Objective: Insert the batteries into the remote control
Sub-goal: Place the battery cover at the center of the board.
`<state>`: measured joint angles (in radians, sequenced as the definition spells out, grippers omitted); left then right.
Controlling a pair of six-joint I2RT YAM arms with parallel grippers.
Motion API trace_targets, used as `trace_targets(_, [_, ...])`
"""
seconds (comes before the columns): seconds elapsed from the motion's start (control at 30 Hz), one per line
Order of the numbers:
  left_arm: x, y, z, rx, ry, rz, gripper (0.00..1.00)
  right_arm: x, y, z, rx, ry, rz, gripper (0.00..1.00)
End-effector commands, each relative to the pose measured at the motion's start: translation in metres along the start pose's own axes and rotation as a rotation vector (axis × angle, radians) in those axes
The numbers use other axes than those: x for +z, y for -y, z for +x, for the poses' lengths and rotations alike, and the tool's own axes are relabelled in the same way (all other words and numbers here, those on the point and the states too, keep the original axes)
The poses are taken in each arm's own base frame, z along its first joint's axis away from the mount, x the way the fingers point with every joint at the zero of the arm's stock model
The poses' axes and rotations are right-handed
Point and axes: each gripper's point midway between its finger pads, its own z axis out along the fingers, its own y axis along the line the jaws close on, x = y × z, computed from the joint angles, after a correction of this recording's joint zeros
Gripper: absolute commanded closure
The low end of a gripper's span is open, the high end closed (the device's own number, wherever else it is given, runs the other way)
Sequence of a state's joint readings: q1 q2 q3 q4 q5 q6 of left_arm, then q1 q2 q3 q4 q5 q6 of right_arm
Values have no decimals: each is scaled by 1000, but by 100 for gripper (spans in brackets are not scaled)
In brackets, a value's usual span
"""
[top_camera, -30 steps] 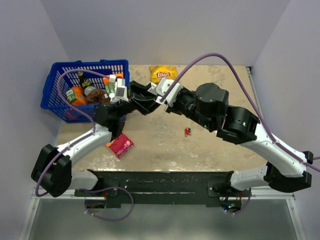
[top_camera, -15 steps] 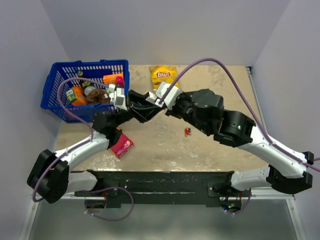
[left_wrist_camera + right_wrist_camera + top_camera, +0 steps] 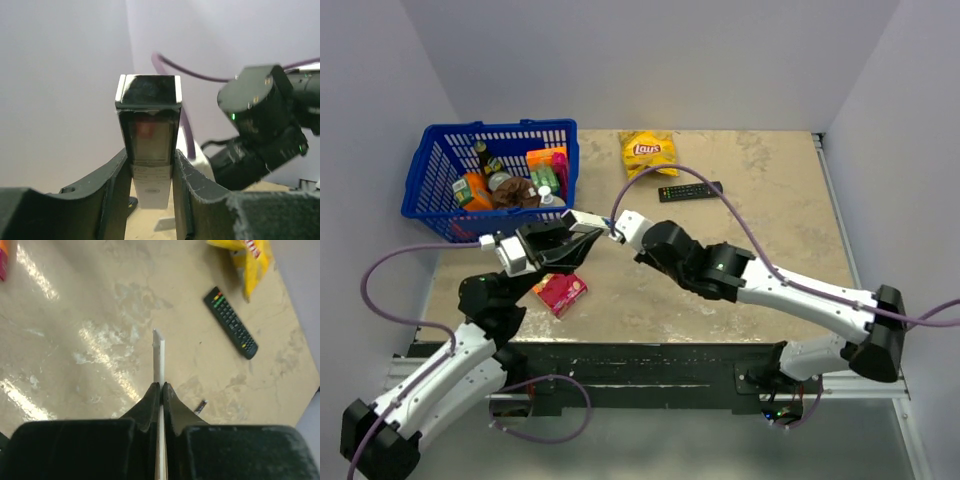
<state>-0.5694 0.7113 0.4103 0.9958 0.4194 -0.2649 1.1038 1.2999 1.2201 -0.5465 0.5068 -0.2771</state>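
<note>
My left gripper (image 3: 578, 236) is shut on the white remote control (image 3: 586, 219) and holds it up off the table. In the left wrist view the remote (image 3: 149, 150) stands upright between the fingers (image 3: 111, 180). Its dark end is on top, and a reddish shape shows inside its open back. My right gripper (image 3: 617, 231) is shut on the thin white back strip (image 3: 158, 350), seen edge-on above the table. One small dark battery (image 3: 200, 406) lies on the table below it. The batteries are hidden in the top view.
A blue basket (image 3: 500, 127) full of groceries stands at the back left. A yellow Lay's bag (image 3: 647, 150) and a black remote (image 3: 690, 191) lie at the back middle. A pink box (image 3: 559, 292) lies near the left arm.
Both grippers have pulled toward the near side and come lower, and they still hold their parts. The right arm now stretches low across the table, which uncovers the black remote and hides the batteries.
</note>
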Motion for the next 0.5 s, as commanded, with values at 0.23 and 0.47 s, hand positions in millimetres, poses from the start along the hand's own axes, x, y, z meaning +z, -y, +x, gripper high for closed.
trace_targets(0.23, [-33, -45, -38, 230, -93, -306, 100, 97, -65, 95, 55, -294, 111, 100])
trace_targets(0.47, [-51, -49, -50, 259, -69, -376, 100, 115, -73, 136, 118, -407, 170, 100])
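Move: The right hand holds the battery cover on edge, and the middle of the board lies almost straight below it, roughly 25 cm down and 1 cm ahead. On the table at that depth, the red battery is about 5 cm ahead and 10 cm right, the lone battery about 9 cm ahead and 18 cm right, the black remote some 26 cm ahead and 9 cm right. From the left hand, the middle of the board is about 6 cm ahead, 10 cm right and 38 cm below. The right hand carries the gripped battery cover fast and almost straight down, about 20 cm, towards the bare middle of the board to the left of the red battery, tipping its fingers further down and swinging them some 15 degrees clockwise while they stay shut. Meanwhile the left hand, keeping its grip on the white remote, draws about 7 cm left and clear of the right arm, dipping slightly and rising again as it turns roughly 20 degrees counter-clockwise. ##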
